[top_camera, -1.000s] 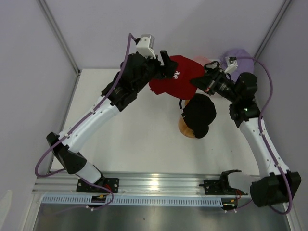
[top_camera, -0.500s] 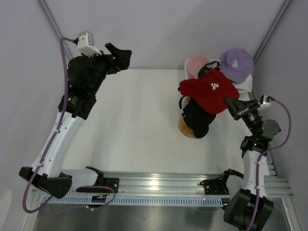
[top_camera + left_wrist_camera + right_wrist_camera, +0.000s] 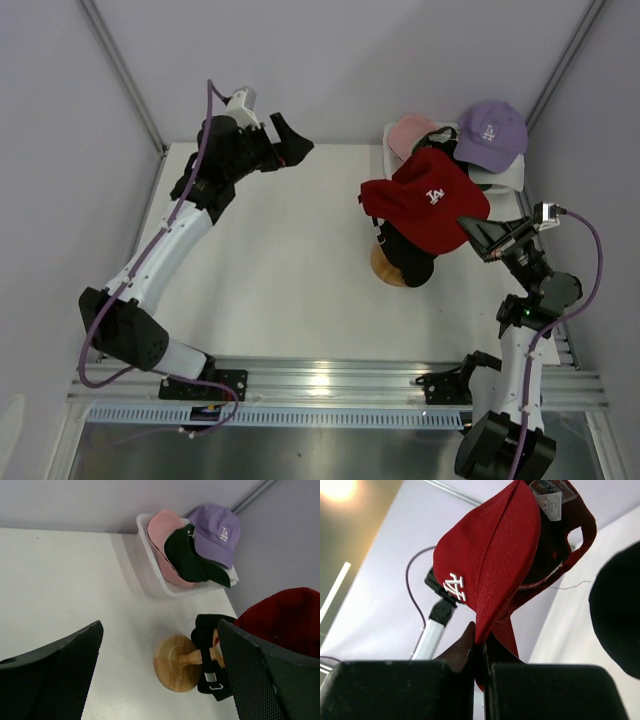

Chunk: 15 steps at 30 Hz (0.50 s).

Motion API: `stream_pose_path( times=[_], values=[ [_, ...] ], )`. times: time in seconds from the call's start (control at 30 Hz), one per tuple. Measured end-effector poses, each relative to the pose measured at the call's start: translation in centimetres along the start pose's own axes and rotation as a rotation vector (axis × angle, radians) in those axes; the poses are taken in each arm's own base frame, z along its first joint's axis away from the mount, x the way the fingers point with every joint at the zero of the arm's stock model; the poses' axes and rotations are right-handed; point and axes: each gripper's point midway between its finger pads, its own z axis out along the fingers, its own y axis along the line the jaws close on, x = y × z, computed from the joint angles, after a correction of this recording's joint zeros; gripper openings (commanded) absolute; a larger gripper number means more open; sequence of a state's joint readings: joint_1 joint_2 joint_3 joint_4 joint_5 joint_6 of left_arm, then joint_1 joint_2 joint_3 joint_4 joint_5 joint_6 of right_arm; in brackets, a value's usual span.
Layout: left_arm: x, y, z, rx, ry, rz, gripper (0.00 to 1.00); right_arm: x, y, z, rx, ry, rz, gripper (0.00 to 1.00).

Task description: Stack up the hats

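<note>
My right gripper [image 3: 480,233] is shut on the edge of the red hat [image 3: 425,198] and holds it in the air just above the black hat [image 3: 408,262]. The black hat sits on the wooden stand [image 3: 383,268]. In the right wrist view the jaws [image 3: 481,641] pinch the red hat [image 3: 495,555] between them, and the black hat [image 3: 620,620] shows at the right. My left gripper [image 3: 290,150] hangs open and empty over the back of the table, just left of the middle. Between its fingers [image 3: 270,675] the left wrist view shows the stand [image 3: 180,670].
A white mesh basket [image 3: 512,176] stands at the back right and holds a pink hat [image 3: 408,132], a lavender hat [image 3: 490,130] and a dark cap [image 3: 192,562]. The basket [image 3: 147,572] lies close behind the stand. Walls close in the table at back and sides.
The left gripper has let go of the red hat, opened and pulled away to the left. The right gripper has carried the red hat back over the black hat on the stand.
</note>
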<state>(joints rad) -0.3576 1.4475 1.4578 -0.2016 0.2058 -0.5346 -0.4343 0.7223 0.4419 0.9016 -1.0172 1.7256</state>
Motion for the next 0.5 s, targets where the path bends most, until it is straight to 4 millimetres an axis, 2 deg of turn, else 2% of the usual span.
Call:
stream_pose_path(
  times=[0.1, 0.27, 0.5],
  values=[
    [1.3, -0.3, 0.7, 0.048, 0.045, -0.011, 0.99, 1.2, -0.4, -0.6, 0.036, 0.031, -0.022, 0.0],
    [3.0, -1.6, 1.8, 0.14, 0.096, -0.004, 0.97, 2.4, -3.8, -2.4, 0.13, 0.028, -0.026, 0.0],
    [6.1, -4.6, 2.8, 0.25, 0.166, 0.059, 0.96, 1.6, -7.6, -2.8, 0.214, 0.05, 0.021, 0.0]
  ],
)
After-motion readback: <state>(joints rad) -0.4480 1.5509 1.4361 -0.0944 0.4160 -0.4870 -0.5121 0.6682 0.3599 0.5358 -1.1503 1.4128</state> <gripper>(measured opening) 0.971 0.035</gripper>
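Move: The red hat's brim is in the right fingers; the black hat on its wooden stand lies about 9 cm left of that hand, 4 cm ahead and some 14 cm lower. Beyond, in the basket, the green hat is about 25 cm ahead and 1 cm left, the purple one 30 cm ahead and 9 cm right, both some 24 cm lower. From the open left hand, the red hat's middle is about 20 cm right, 9 cm back and slightly lower. Right hand lowers the red hat about 8 cm towards the black one; open left hand approaches, 7 cm rightward. ##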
